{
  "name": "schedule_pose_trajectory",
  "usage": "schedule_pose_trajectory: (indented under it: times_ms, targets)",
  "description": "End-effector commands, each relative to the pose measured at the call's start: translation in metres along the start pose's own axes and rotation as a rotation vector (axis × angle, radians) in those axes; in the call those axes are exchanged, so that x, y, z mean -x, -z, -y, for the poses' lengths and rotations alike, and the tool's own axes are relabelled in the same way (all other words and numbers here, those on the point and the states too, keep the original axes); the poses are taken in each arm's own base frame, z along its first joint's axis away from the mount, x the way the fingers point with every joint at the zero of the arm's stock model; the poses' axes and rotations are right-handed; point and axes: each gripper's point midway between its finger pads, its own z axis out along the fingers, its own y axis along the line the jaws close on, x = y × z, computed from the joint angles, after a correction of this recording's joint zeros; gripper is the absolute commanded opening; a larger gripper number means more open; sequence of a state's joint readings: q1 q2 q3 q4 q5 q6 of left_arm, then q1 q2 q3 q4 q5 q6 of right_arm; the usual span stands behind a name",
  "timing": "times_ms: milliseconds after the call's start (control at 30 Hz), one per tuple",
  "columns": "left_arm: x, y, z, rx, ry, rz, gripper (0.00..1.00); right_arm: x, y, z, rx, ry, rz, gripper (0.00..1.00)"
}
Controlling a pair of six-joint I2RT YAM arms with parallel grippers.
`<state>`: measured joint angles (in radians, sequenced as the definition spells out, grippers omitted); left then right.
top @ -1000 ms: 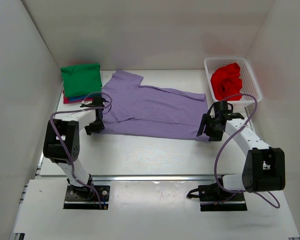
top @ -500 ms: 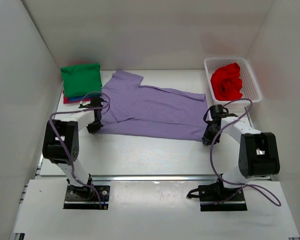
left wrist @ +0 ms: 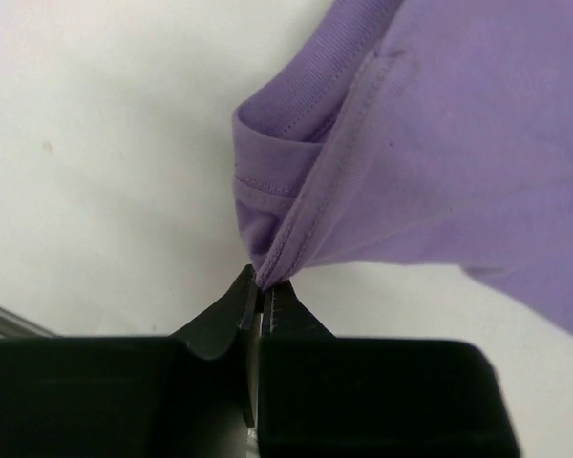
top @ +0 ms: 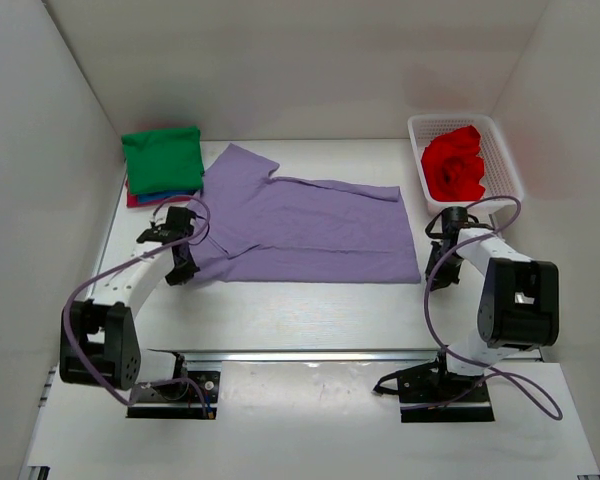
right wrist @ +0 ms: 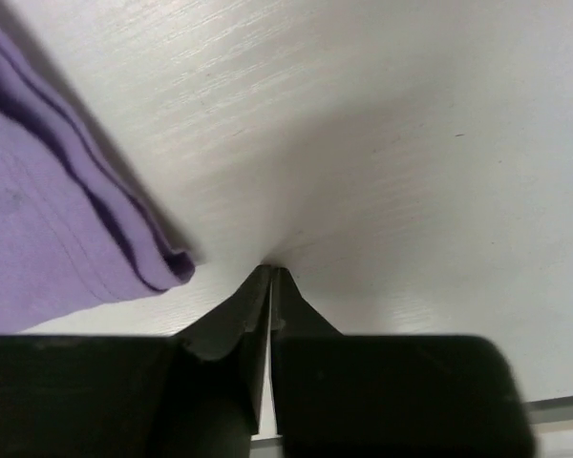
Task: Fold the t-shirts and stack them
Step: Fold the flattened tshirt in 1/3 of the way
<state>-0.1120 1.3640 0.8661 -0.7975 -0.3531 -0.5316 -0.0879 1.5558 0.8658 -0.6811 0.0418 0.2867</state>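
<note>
A lavender t-shirt (top: 300, 225) lies spread flat across the middle of the table. My left gripper (top: 186, 271) is shut on its near left corner; in the left wrist view the hem (left wrist: 267, 253) bunches into the closed tips (left wrist: 265, 286). My right gripper (top: 436, 279) is shut on nothing. Its tips (right wrist: 270, 273) rest on bare table just right of the shirt's near right corner (right wrist: 162, 267). A folded green t-shirt (top: 162, 158) tops a stack at the back left, with blue and red edges (top: 148, 198) showing beneath. A crumpled red t-shirt (top: 453, 165) fills the basket.
The white lattice basket (top: 504, 160) stands at the back right against the right wall. White walls enclose the table on three sides. A metal rail (top: 300, 355) runs along the near edge, in front of both arm bases.
Both grippers have closed, the left on the shirt's corner, the right on nothing. The left arm drew back toward me and the shirt's near edge now lies straighter.
</note>
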Motion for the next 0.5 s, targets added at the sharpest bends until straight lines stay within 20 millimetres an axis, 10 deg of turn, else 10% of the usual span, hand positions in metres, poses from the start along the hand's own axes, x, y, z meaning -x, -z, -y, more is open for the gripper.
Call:
schedule_pose_trajectory:
  times_ms: [0, 167, 467]
  targets:
    - [-0.038, 0.014, -0.01, -0.014, -0.061, -0.074, 0.0, -0.008, 0.009, -0.004, 0.038, 0.044, 0.007, 0.05]
    - [-0.048, 0.015, -0.017, -0.039, -0.025, -0.048, 0.0, -0.005, 0.016, -0.037, 0.141, 0.044, 0.055, 0.44]
    - [-0.046, 0.017, -0.014, -0.03, -0.04, -0.035, 0.0, 0.017, 0.008, -0.05, 0.183, -0.059, 0.12, 0.47]
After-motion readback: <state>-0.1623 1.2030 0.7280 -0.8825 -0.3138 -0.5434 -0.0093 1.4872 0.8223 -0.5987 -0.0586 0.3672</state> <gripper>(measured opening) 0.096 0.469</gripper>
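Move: The left hand already holds the purple t-shirt's near left corner, some 6 cm up, with bare table about 5 cm straight back of it and the folded green t-shirt roughly 28 cm ahead and 7 cm to its left. For the right hand, shut and low by the table, the purple t-shirt's near right corner lies about 3 cm left and 1 cm ahead, at about its own height; the red t-shirt in the basket is some 29 cm ahead and 5 cm to the right. Keeping its pinch on the near left corner, the left hand pulls the cloth about 5 cm straight back towards the arms, sinking slightly, and then all but stops. Meanwhile the right hand parts its shut fingers to nearly half open and, after a slight shift back, goes some 4 cm left and a little forward, rising about 1 cm, to bring the open tips up to the near right corner without closing on it. ##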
